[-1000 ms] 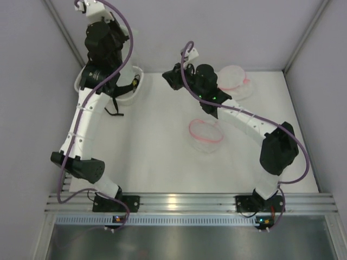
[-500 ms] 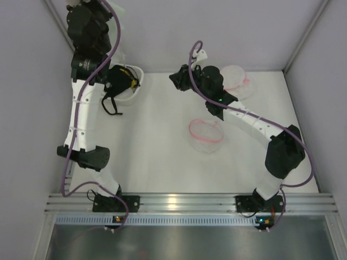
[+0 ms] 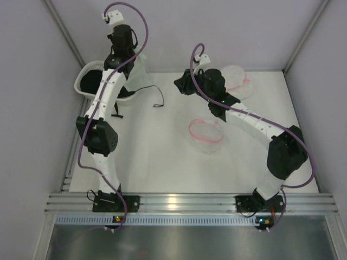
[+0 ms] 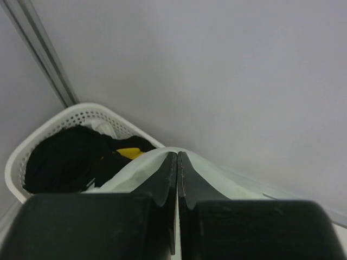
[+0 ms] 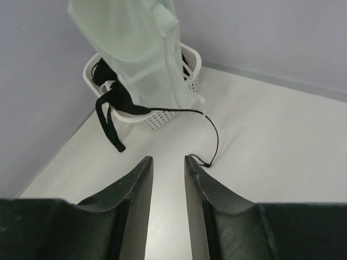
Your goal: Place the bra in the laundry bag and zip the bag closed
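The bra (image 5: 135,43) is a pale, soft garment hanging in the air in front of the basket, with a thin black cord (image 5: 214,135) trailing from the black things in the basket onto the table. My left gripper (image 4: 178,154) is shut on the bra's (image 4: 135,168) top edge, and the fabric drapes over both fingertips. From above, the left gripper (image 3: 132,53) is high at the back with the bra (image 3: 139,73) dangling beside the arm. The laundry bag (image 3: 206,132), mesh with a pink ring, lies on the table's middle. My right gripper (image 3: 180,84) hovers open and holds nothing, its jaws (image 5: 168,162) facing the bra.
A white perforated basket (image 3: 85,80) stands in the back left corner with a black tangle with yellow bits (image 4: 65,157) inside. A black strap (image 5: 108,122) hangs over its rim onto the table. A second domed mesh pouch (image 3: 234,78) sits at the back right. Walls close in on three sides.
My left arm has come down, still holding the pale bra. The right gripper has opened a little and shifted slightly to the right.
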`<state>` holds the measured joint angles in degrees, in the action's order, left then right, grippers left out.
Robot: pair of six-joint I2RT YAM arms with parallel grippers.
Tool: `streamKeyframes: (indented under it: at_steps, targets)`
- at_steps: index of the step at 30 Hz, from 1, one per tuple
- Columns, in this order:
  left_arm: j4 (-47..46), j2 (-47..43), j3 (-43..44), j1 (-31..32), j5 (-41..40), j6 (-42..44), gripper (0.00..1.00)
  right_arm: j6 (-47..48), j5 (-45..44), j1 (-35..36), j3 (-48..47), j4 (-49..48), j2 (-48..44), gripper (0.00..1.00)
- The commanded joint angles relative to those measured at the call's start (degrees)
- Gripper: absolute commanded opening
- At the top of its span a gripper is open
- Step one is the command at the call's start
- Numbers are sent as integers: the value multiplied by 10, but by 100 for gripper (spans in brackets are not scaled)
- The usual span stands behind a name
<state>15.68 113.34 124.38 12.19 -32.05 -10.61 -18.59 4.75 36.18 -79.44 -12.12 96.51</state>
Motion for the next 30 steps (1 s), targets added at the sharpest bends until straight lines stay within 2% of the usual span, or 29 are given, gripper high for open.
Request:
streamKeyframes:
  at_steps: [1,5,10,15,24,30]
  targets:
    - [-9,23,3,-15,-33,-47,0,0,5,-14,0,-11,-36,31]
    - [-13,22,-5,-44,-64,-92,0,3,15,-19,-1,-7,-31,31]
    - [-37,15,17,-58,-114,-30,0,-1,32,-26,-12,-11,-14,32]
    - [-48,32,-12,-58,-165,14,0,-8,52,-30,-20,-13,0,32]
    - [-38,123,-32,-53,-152,18,0,-11,61,-39,-17,-2,3,32]
    - [-30,93,-38,-52,-76,-16,0,-17,69,-43,-14,-5,5,33]
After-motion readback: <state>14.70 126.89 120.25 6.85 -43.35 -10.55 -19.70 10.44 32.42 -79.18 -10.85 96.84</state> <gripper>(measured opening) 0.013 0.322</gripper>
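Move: The left hand already holds the pale cloth high up, with the basket roughly 12 cm to its left, about 2 cm ahead and some 33 cm below. A black strap end lies on the table about 10 cm back, 12 cm right and 40 cm down; another hangs over the basket's near rim, about 13 cm back and 9 cm left. From the right hand the basket is about 17 cm ahead and 35 cm left. Left hand keeps its pinch on the pale cloth, dropping about 16 cm and swinging 8 cm left over the basket. ##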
